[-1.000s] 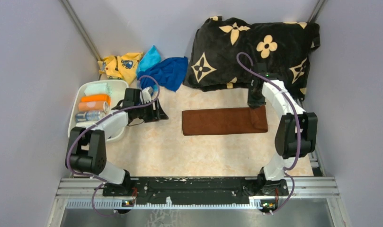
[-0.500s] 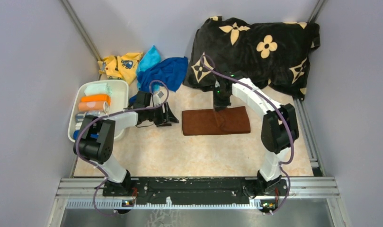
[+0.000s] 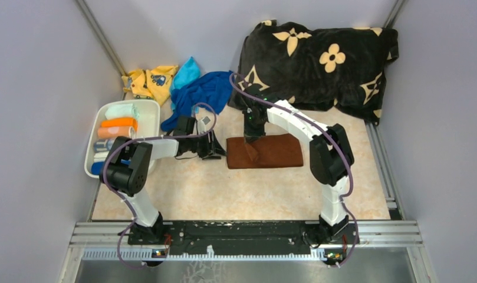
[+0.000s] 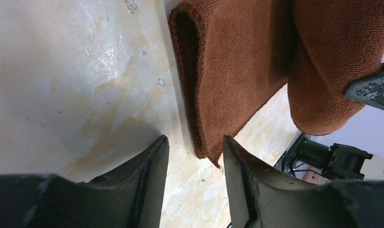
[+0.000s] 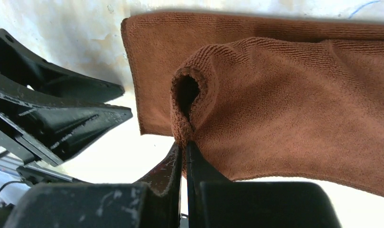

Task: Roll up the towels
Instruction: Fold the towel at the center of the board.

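Observation:
A brown towel (image 3: 277, 152) lies in the middle of the table, its right end folded over toward the left. My right gripper (image 3: 252, 134) is shut on that folded end, a pinched hump of brown towel (image 5: 285, 109) at the right gripper (image 5: 185, 145). My left gripper (image 3: 218, 150) stands open at the towel's left edge. In the left wrist view a corner of the brown towel (image 4: 232, 80) reaches the gap of the left gripper (image 4: 194, 142), ungripped. A dark blue towel (image 3: 197, 94) and a cyan towel (image 3: 186, 72) lie crumpled at the back.
A big black cushion with beige flowers (image 3: 321, 59) fills the back right. A yellow printed cloth (image 3: 146, 81) lies at the back left. A white basket (image 3: 148, 109) with several rolled cloths stands at the left. Grey walls close both sides.
My right gripper has pulled the towel's right end leftward over the rest, shortening it. My left gripper has moved right to the towel's left edge, and its jaws have narrowed.

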### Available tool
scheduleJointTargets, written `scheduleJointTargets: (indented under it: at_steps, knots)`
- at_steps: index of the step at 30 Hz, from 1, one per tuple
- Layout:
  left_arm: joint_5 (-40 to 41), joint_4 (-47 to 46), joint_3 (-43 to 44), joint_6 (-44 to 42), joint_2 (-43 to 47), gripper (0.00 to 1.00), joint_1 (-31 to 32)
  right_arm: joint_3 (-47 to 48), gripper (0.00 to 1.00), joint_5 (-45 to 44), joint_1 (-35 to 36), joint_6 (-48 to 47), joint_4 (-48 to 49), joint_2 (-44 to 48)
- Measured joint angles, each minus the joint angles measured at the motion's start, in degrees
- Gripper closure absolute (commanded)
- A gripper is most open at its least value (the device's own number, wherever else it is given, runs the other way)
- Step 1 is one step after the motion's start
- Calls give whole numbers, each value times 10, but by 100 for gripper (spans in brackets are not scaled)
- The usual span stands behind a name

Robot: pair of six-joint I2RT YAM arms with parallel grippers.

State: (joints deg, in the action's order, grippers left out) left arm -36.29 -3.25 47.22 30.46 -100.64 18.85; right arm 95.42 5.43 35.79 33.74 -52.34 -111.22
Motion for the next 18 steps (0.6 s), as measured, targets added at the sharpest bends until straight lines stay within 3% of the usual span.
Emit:
scheduleJointTargets:
  at_steps: [18]
  knots:
    - [-9,-23,0,12,-30,82,18,-1,100,26,19,75,73,-68]
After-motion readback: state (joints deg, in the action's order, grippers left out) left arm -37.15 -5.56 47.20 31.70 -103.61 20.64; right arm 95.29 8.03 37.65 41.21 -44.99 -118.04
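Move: The left hand's open fingers are just off the brown towel's left edge, which lies some 2 cm to the right and 2 cm below. For the right hand, already holding the raised folded-over end, that edge is about 10 cm left, 4 cm back and 8 cm below; the towel's fold lies 22 cm right of this hand, 3 cm back. The blue towel is roughly 27 cm ahead and 9 cm left of the left hand. Leftward and down at once, about 4 cm each, the right hand carries the pinched towel end towards the left edge with its fingers kept shut, easing off its descent at the last. The left hand creeps a centimetre or so down and right, and slightly back, closing its fingers from half open to nearly shut about the layers of the left edge, towards the near corner. ##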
